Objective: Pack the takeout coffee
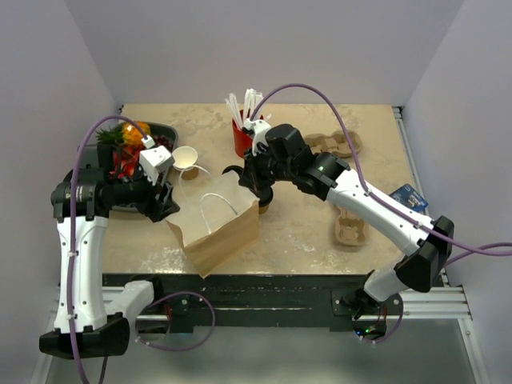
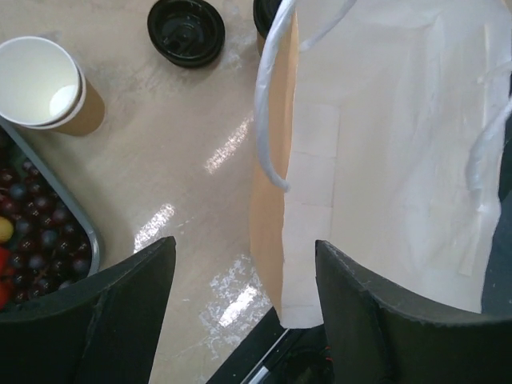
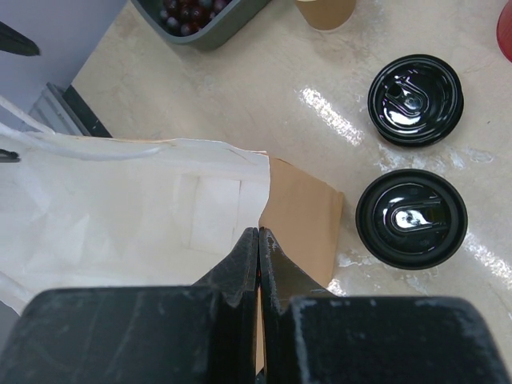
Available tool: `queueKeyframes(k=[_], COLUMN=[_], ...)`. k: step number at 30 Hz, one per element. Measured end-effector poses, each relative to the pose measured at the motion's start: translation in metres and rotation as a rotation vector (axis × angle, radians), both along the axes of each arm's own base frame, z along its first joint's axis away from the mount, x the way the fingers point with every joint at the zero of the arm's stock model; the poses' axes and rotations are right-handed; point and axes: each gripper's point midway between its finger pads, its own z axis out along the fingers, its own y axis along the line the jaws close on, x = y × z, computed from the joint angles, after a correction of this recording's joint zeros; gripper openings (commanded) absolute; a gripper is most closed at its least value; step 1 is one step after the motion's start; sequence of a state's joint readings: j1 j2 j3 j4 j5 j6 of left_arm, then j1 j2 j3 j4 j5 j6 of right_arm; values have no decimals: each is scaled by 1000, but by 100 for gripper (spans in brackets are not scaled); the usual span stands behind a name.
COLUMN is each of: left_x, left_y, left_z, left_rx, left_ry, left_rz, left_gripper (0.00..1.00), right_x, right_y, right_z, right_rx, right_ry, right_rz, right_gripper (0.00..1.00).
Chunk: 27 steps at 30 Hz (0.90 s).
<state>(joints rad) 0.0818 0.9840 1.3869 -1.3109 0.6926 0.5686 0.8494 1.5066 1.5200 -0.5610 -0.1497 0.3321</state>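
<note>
The takeout coffee, a tan cup under a black lid, stands on the table right beside the brown paper bag's right side; in the top view it is just below my right gripper. My right gripper is shut on the bag's right rim. At the bag's left wall my left gripper stands open, one finger outside and one over the white interior. The bag's mouth is open, with nothing showing inside. In the left wrist view only an edge of the coffee's lid shows behind the bag.
A loose black lid lies behind the coffee. A lidless tan cup stands next to a grey fruit tray. A red cup of straws sits at the back. Cardboard cup carriers lie to the right.
</note>
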Motion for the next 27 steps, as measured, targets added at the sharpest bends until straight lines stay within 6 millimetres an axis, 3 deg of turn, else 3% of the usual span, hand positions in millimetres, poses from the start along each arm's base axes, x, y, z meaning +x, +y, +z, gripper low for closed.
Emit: queueKeyframes(k=[3, 6, 11, 12, 13, 15, 19, 24, 27], left_x=[5, 11, 17, 17, 16, 14, 15, 12, 9], left_y=[-1, -3, -12, -14, -16, -17, -14, -1, 5], left_z=[-17, -31, -36, -36, -36, -35, -35, -33, -35], left_rx=[-4, -24, -74, -82, -88, -95, -66, 38, 91], left_ry=[55, 114, 147, 148, 147, 143, 123, 44, 12], left_rz=[-19, -36, -85, -97, -109, -126, -134, -124, -122], left_gripper=[63, 45, 15, 12, 3, 0, 0, 0, 0], right_x=[1, 3, 5, 5, 6, 9, 30, 75, 69], right_y=[2, 4, 6, 6, 6, 6, -3, -41, -59], right_z=[-1, 0, 0, 0, -1, -2, -4, -10, -34], right_rx=[-1, -1, 1, 2, 1, -3, -22, -129, -203], right_ry=[1, 1, -1, -2, -2, -2, -9, -173, -292], right_rz=[0, 0, 1, 1, 1, 6, 37, 145, 307], right_gripper=[0, 0, 0, 22, 35, 57, 73, 83, 84])
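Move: The left hand, open, has the paper bag's left rim roughly 1 cm ahead, 2 cm to its right and 3 cm below; the stacked cups are 21 cm ahead and 3 cm right, the fruit tray 25 cm ahead and 11 cm left. From the right hand, still pinching the opposite rim, the lidded cup lies about 7 cm ahead, 3 cm right and 16 cm down; the spare lid is 15 cm ahead and 4 cm left, the red straw holder straight ahead 23 cm. The left hand sinks about 3.5 cm onto the bag's left rim and shuts its fingers, pinching the paper there and keeping hold while it eases some 2 cm back to the left. Only then does the right hand, until now still gripping the opposite rim, open wide and let go, swinging about 7 cm forward and 6 cm right, away from the bag and towards the lidded cup, rolling and sinking a little at the end. ##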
